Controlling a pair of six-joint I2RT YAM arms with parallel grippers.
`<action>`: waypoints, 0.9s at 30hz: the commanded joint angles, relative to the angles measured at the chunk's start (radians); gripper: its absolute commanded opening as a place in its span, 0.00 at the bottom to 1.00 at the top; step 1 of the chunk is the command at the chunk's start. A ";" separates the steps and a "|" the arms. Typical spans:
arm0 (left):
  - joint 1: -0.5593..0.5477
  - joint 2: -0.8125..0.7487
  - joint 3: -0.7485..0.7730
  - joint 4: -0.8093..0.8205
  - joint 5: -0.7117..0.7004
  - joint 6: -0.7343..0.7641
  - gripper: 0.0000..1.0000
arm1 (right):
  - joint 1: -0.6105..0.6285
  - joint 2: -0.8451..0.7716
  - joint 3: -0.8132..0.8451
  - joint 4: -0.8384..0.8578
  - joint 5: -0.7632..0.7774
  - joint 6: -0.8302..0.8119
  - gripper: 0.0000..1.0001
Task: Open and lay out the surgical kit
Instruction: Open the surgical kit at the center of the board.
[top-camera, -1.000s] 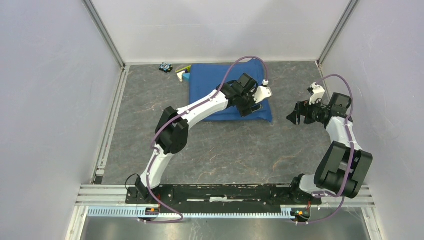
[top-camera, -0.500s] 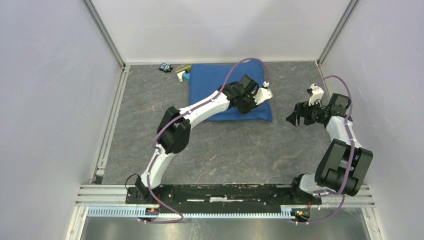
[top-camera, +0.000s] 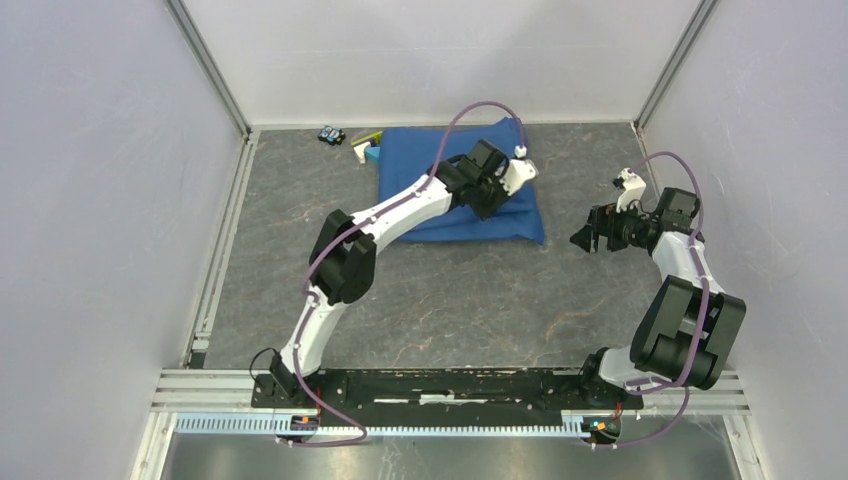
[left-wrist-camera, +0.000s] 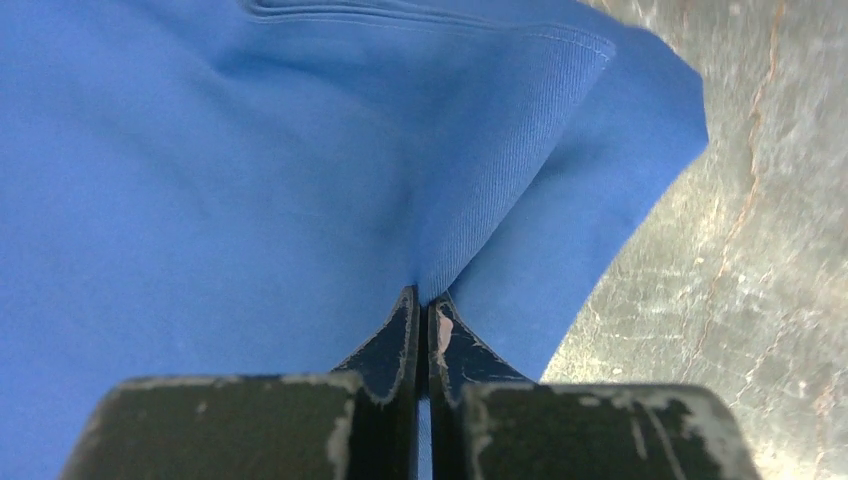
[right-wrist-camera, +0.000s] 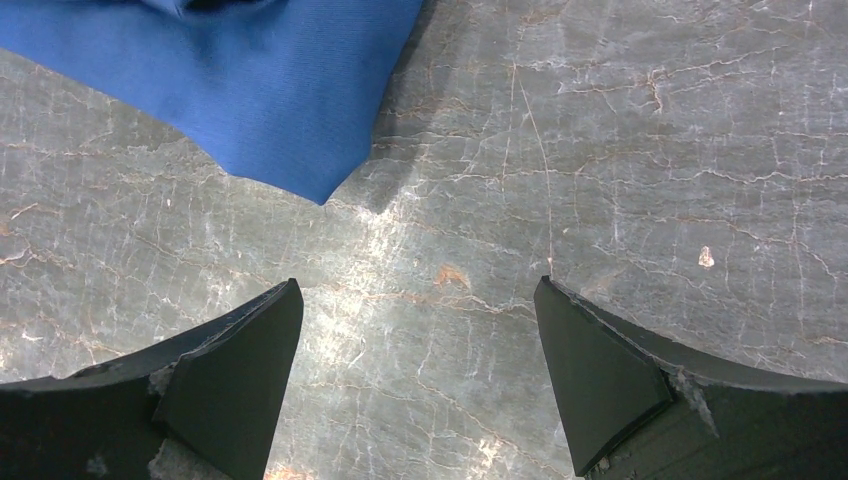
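The surgical kit is a bundle folded shut in a large blue cloth wrap (top-camera: 415, 165) at the back middle of the table; its contents are hidden. My left gripper (top-camera: 493, 203) is over the wrap's right part. In the left wrist view the left gripper (left-wrist-camera: 424, 296) is shut on a raised fold of the blue cloth (left-wrist-camera: 250, 150), which rises in a ridge from the fingertips. My right gripper (top-camera: 583, 238) hovers right of the wrap's near right corner. In the right wrist view the right gripper (right-wrist-camera: 418, 290) stands open over bare table, the wrap's corner (right-wrist-camera: 280, 90) just beyond it.
A small white-yellow-blue block toy (top-camera: 366, 147) touches the wrap's back left corner, and a small dark toy (top-camera: 331, 134) lies beside it. Grey walls enclose the grey marbled table (top-camera: 450, 300) on three sides.
My left gripper has closed from open onto a fold of the blue cloth and shifted slightly toward the back. The right arm has barely moved.
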 joint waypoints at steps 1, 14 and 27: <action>0.102 -0.133 0.013 0.140 0.038 -0.255 0.02 | -0.005 -0.026 0.041 0.000 -0.034 -0.002 0.94; 0.794 -0.860 -0.767 0.586 0.069 -0.797 0.02 | -0.005 -0.028 0.032 -0.005 -0.014 -0.012 0.94; 0.958 -1.199 -1.287 0.450 -0.272 -0.416 0.50 | -0.005 -0.002 0.006 -0.020 0.000 -0.024 0.94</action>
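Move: The left hand already pinches the upper layer's edge near the right side of the folded blue kit; the bare left part of the board, where this goes, lies about 45 cm left, 4 cm back and 3 cm below. The kit's left edge is some 27 cm left and 6 cm ahead, the small blocks about 33 cm left and 18 cm ahead, and the toy car roughly 44 cm left and 22 cm ahead. From the idle right hand, that bare part is about 70 cm left, 2 cm ahead. Left hand arcs up and some 45 cm left with the pinched flap, then sinks, fingers starting to open. ##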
